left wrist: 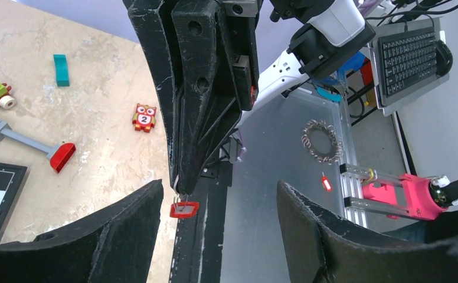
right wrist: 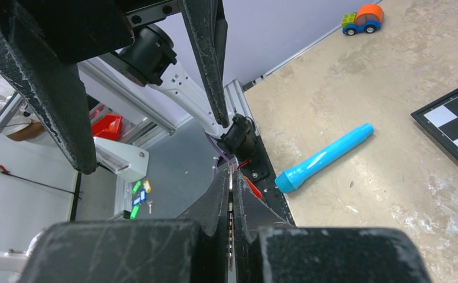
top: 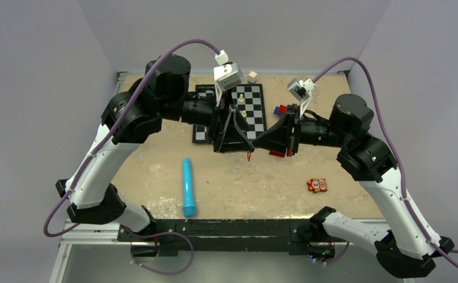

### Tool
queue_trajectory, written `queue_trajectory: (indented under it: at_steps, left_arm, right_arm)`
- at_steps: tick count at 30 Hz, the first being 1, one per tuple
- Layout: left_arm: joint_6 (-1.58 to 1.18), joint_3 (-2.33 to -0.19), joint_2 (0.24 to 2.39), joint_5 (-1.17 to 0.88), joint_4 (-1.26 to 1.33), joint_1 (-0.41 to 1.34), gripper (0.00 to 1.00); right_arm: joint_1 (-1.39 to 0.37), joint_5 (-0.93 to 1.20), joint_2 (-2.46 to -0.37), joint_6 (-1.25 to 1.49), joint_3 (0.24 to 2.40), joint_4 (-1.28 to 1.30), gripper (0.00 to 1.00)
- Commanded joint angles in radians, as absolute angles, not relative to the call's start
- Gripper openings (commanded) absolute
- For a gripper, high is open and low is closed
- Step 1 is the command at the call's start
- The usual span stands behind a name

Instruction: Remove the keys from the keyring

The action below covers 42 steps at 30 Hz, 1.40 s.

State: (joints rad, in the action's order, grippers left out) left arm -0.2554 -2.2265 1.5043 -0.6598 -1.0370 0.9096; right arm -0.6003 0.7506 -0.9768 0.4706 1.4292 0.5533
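My right gripper is shut on the key, a thin silver metal strip seen edge-on between its pads. The keyring's red tag with a white centre hangs on its thin ring just below those shut fingertips. It shows as a red speck in the top view. My left gripper is open wide. Its two fingers stand on either side of the right gripper's tip and the tag without touching them. Both grippers meet above the table's middle, the left and the right.
A blue cylinder lies at the near left. A chessboard with white pieces lies behind the grippers. An orange owl toy marked 2 is at the right. A red block-headed toy and a teal block lie farther back.
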Motion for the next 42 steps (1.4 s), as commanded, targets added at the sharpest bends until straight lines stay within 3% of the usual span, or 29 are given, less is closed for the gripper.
queue_trajectory:
  at_steps: [1,7,30,39,42]
  left_arm:
    - [-0.282,-2.218,1.5,-0.7,-0.994,0.904,0.74]
    - [-0.309,-2.173,1.492,-0.727,-0.944,0.904,0.73]
    - [-0.289,-2.101,1.452,-0.707,-0.951,0.904,0.58]
    - [-0.266,-2.112,1.439,-0.67,-0.967,0.904,0.44]
    - [-0.265,-2.111,1.441,-0.671,-0.97,0.904,0.36]
  right_arm:
    - [-0.603,0.749,-0.962,0.464,1.466,0.531,0.0]
    - [-0.603,0.72,-0.957,0.462,1.481,0.534,0.0]
    - [-0.604,0.748,-0.952,0.512,1.477,0.444,0.0]
    - [-0.604,0.764,-0.947,0.519,1.464,0.43,0.0]
    - [-0.603,0.766,-0.956,0.526,1.472,0.415,0.0]
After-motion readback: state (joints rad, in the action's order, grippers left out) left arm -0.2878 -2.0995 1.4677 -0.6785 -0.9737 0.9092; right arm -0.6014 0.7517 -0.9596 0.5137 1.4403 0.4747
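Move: The keyring with its red tag hangs from the key pinched in my right fingertips: about 5 cm below my open left hand, 1 cm ahead and 1 cm to its right, and roughly 2 cm below and 1 cm left of my right hand. On the table, some 45 cm below my left hand, the blue flashlight lies about 18 cm left and 2 cm ahead, and the red shovel head about 14 cm ahead and 10 cm right. I bring my hands together in height: my left hand sinks about 2 cm towards the keyring, edging right about 1 cm and mostly back again, while its fingers draw in from wide to a bit under half open, one on each side of the ring and tag. Meanwhile my right hand lifts about 2.5 cm, still pinching the key. ##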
